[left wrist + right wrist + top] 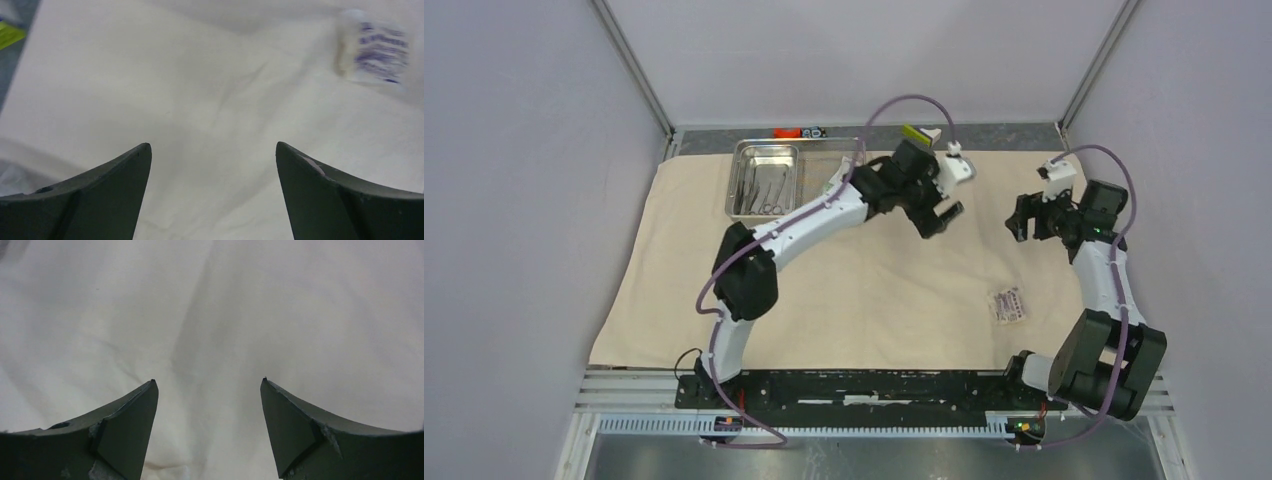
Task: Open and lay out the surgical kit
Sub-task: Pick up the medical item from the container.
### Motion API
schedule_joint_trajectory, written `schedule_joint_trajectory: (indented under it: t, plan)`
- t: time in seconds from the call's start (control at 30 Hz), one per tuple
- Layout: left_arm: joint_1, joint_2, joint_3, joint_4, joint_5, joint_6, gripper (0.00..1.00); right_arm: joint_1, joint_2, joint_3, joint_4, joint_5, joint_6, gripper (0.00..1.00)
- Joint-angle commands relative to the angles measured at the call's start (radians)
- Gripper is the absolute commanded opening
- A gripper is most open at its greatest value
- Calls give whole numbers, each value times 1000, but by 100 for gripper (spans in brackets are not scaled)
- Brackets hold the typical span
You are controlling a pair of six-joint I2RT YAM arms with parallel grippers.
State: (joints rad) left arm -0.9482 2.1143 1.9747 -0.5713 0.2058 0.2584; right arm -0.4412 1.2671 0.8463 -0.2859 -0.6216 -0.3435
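The beige cloth wrap (874,290) lies spread flat over the table. A shiny steel tray (829,160) stands at its far left, with thin metal instruments (762,188) lying in its smaller inner tray. One sealed packet (1008,304) rests on the cloth at the near right. In the left wrist view a blurred packet (375,50) with purple print lies ahead of the fingers. My left gripper (939,218) (212,145) hangs open over the cloth's far middle, holding nothing. To its right, my right gripper (1024,218) (209,381) is open and empty above bare cloth (210,315).
A small yellow-green and white object (916,132) (7,32) lies beyond the cloth's far edge. Orange and black pieces (799,131) sit behind the tray. My left arm reaches across the tray's right end. Grey walls close in both sides.
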Motion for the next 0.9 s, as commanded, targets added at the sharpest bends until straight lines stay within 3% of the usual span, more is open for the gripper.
schedule_joint_trajectory:
  t: [0.0, 0.13, 0.37, 0.6, 0.87]
  plan:
    - [186, -81, -87, 60, -61, -63, 100, 176, -21, 17, 59, 58, -34, 82]
    - [324, -55, -95, 64, -78, -124, 97, 251, 6, 47, 63, 67, -40, 82]
    - [493, 45, -54, 60, -82, -234, 86, 260, 8, 6, 73, 101, -63, 82]
    - [561, 151, 44, 26, -88, -248, 77, 260, 3, -4, 73, 109, -70, 82]
    - [602, 198, 71, 5, -14, -300, 77, 261, 17, -7, 68, 112, -78, 82]
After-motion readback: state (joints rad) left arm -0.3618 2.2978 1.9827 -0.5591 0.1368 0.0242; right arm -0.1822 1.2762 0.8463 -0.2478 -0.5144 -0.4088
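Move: From the left hand the green-striped packet lies in the wire basket about 25 cm ahead, 21 cm left and 12 cm down. From that hand, the gauze packet beneath it is some 18 cm ahead and 20 left, the small pouch 15 ahead and 24 left, and the instrument tray 22 ahead and 40 left, all at a similar depth. From the right hand the green-striped packet is roughly 22 cm ahead, 41 left and 9 lower. Sweeping left and forward in one fast arc, some 33 cm across, the empty left hand leaves the cloth for the packets in the basket, level at first, then sinking about 10 cm as it slows. Its wrist turns some 45 degrees counter-clockwise and the open fingers narrow partway. The empty right hand swings about 7 cm left, turning slightly counter-clockwise. ##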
